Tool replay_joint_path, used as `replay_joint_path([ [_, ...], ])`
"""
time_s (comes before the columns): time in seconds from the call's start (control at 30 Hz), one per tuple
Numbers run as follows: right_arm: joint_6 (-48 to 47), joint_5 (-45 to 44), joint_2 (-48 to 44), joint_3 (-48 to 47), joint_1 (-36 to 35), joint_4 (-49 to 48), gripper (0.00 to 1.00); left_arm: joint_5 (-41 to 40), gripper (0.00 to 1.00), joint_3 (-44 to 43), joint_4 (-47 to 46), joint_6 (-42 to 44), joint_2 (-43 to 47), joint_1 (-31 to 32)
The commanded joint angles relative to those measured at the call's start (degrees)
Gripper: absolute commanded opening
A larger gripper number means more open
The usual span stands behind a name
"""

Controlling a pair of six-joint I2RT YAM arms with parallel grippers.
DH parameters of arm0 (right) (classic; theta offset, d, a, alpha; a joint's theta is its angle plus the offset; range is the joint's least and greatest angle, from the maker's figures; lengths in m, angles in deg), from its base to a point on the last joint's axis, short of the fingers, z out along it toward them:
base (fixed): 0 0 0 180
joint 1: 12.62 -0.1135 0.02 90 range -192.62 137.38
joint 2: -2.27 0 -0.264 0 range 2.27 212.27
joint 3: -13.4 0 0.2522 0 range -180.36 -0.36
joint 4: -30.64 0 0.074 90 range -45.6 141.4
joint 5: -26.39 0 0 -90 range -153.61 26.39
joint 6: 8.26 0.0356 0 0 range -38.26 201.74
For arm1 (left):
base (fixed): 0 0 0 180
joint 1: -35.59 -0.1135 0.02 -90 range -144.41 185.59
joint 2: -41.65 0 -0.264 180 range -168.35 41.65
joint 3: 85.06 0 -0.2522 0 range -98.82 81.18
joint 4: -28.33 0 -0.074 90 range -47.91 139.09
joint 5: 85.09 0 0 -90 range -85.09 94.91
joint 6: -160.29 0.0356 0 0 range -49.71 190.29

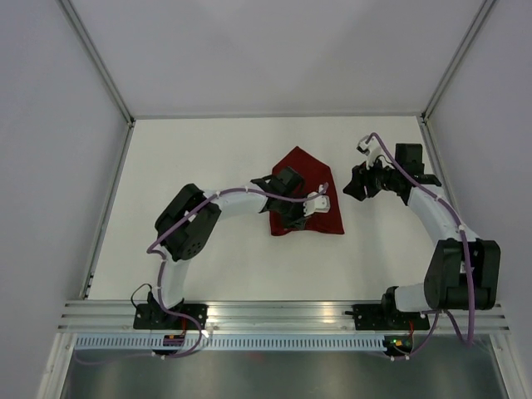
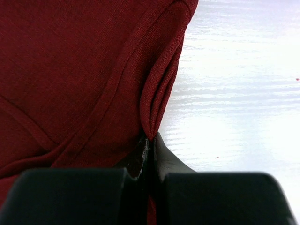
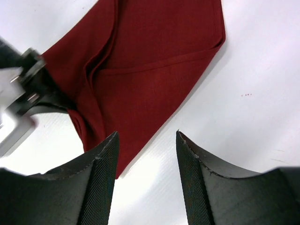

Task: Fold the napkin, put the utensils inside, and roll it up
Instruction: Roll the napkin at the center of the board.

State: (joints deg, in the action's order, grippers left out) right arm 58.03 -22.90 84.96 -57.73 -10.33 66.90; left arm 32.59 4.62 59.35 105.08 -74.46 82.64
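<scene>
The dark red napkin point(image 1: 303, 179) lies partly folded on the white table, right of centre. My left gripper point(image 1: 288, 218) is down on its near left part. In the left wrist view the left gripper point(image 2: 151, 138) is shut on a bunched edge of the napkin point(image 2: 70, 70). My right gripper point(image 1: 356, 184) hovers just right of the cloth. In the right wrist view the right gripper point(image 3: 146, 136) is open with a corner of the napkin and bare table between its fingers, the rest of the napkin point(image 3: 154, 56) just ahead. The utensils are out of view.
The white table point(image 1: 208, 166) is walled by pale panels at the back and both sides. A metal rail point(image 1: 274, 312) with both arm bases runs along the near edge. The left arm's wrist point(image 3: 23, 93) shows at the left of the right wrist view.
</scene>
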Motion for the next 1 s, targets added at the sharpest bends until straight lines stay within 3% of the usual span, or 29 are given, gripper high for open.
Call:
replay_joint_path([
  [0.0,-4.94,4.38,-6.39,4.26,-0.52,-4.57,0.58,9.84,0.02,-5.34,11.38,-5.34,-4.29,-2.48],
  [0.17,-13.02,1.67,-12.99,10.51,-4.91,-4.75,0.58,15.99,0.02,-9.40,15.96,-6.66,-7.37,-5.30],
  [0.4,-16.63,-11.94,-19.94,20.88,-21.94,-12.20,0.60,21.97,0.02,-19.84,27.12,-7.10,-14.57,-7.23],
  [0.6,-19.45,-20.74,-16.26,24.58,-31.71,-18.18,0.59,24.08,0.02,-24.17,32.57,-7.10,-18.44,-8.11],
  [0.97,-21.91,-28.22,-7.12,25.64,-40.59,-25.22,0.59,25.23,0.02,-27.16,36.71,-7.10,-20.73,-8.73],
])
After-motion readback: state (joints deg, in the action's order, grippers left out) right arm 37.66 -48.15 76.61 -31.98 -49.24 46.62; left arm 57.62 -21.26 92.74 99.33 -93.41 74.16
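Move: My left fingers already pinch the napkin's near folded edge. The free stretch of that edge my right hand is going for lies some 4 cm to my left hand's right, a centimetre back, level with it. From my right hand that stretch is about 10 cm back, 12 cm left and 12 cm below. At the same depth, the napkin's near right corner is 10 cm back and 2 cm left, its far corner roughly 16 cm ahead and 14 cm left. I swing my open right hand back and then left and down, some 18 cm in all, turning it about 30 degrees counter-clockwise, until its fingers straddle the near edge just beside my left fingers. My left hand keeps its pinch and rolls about 40 degrees, its top going forward and its fingertips swinging back beneath, easing only a centimetre or two back and left. ##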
